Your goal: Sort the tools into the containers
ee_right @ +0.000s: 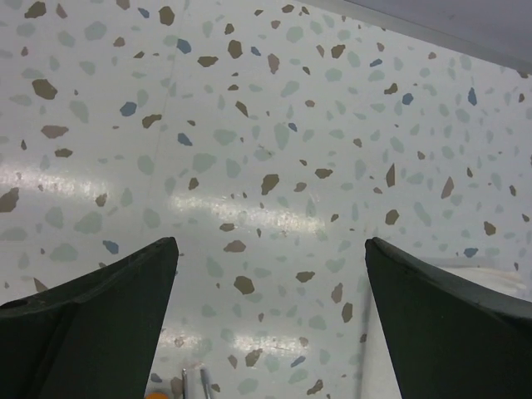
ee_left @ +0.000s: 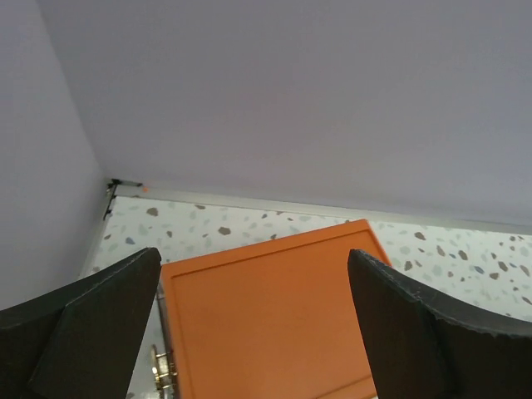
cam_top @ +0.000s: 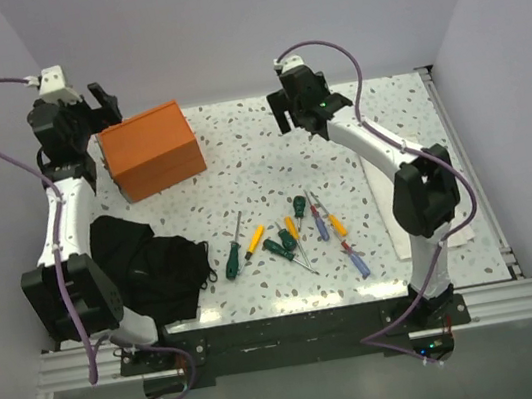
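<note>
Several screwdrivers lie in a loose cluster at the table's middle front: green-handled ones, yellow-handled ones and red-and-blue ones. The orange box stands shut at the back left. It fills the lower left wrist view, with a metal latch on its left side. My left gripper is open and empty, just behind and above the box. My right gripper is open and empty over bare table at the back middle. Two shaft tips show at its bottom edge. The clear bin is out of view.
A black cloth lies at the front left beside the left arm. A white folded towel lies on the right under the right arm, and its edge shows in the right wrist view. Walls close the back and sides.
</note>
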`<state>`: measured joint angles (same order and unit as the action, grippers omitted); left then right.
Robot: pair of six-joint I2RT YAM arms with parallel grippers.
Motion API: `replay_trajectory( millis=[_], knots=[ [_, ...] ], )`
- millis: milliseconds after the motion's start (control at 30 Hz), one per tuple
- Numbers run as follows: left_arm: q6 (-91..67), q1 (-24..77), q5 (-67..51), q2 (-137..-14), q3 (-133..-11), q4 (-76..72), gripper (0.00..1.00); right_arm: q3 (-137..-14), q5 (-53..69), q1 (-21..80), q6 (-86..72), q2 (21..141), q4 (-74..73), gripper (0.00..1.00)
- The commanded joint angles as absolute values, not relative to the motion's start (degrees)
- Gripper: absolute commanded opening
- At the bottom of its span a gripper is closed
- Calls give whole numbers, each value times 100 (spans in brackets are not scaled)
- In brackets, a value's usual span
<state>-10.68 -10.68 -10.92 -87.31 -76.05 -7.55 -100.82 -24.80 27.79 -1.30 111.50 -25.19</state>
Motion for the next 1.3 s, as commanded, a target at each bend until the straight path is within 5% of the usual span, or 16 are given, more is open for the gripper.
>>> replay_trajectory(
  millis=[0,267,367,467,500,567,600,633,900,1267],
  knots=[
    [-1222,-1537,-1011,-9175,-7962,-405,100,-10722,-2058,2883,-685,11408,-2628,99],
    [-1450,-2074,-1757,-9993,-8288,-483,93,-11338,-897,2927,-773,11795,-2549,98],
    [-1459,-2136,-2012,-10098,-8271,-658,80,-11277,-572,2935,-983,11856,-2303,94],
    [-1503,-2241,-2267,-10221,-8384,-660,58,-11512,-169,2927,-1317,12137,-2259,75],
    [-1512,-2285,-2389,-10265,-8420,-650,41,-11557,-63,2927,-1371,12199,-2189,62],
    [-1494,-2417,-2443,-10292,-8473,-642,23,-11680,148,2936,-1493,12426,-2101,44],
    [-1468,-2452,-2391,-10301,-8473,-624,6,-11742,219,2936,-1512,12523,-2083,27],
    [-1372,-2504,-2338,-10318,-8490,-546,0,-11820,272,2944,-1529,12620,-2074,20],
    [-765,-2540,-2452,-10897,-8745,-9,0,-12305,631,2936,-1863,13464,-1768,0],
    [-141,-2268,-2671,-11057,-8640,623,0,-12542,1090,3111,-2136,13860,-1362,0]
  ],
)
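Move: The orange box lies about 14 cm ahead of the left hand, 3 cm to its right and some 26 cm lower; the black cloth is about 26 cm back from that hand, 2 cm to its left, on the table. From the right hand the orange box is roughly 12 cm ahead, 48 cm to the left and 14 cm lower, with the green screwdriver about 23 cm back and 26 cm to the left. Down some 17 cm and out to the left by 11, the left hand drops beside the orange box's left end, tipping about 25 degrees nose-down. The right hand sweeps about 18 cm left towards the box's other end, sinking some 10 cm late on, edging forward and rolling left side up. Both empty grippers shut fully on the way, touching nothing. ##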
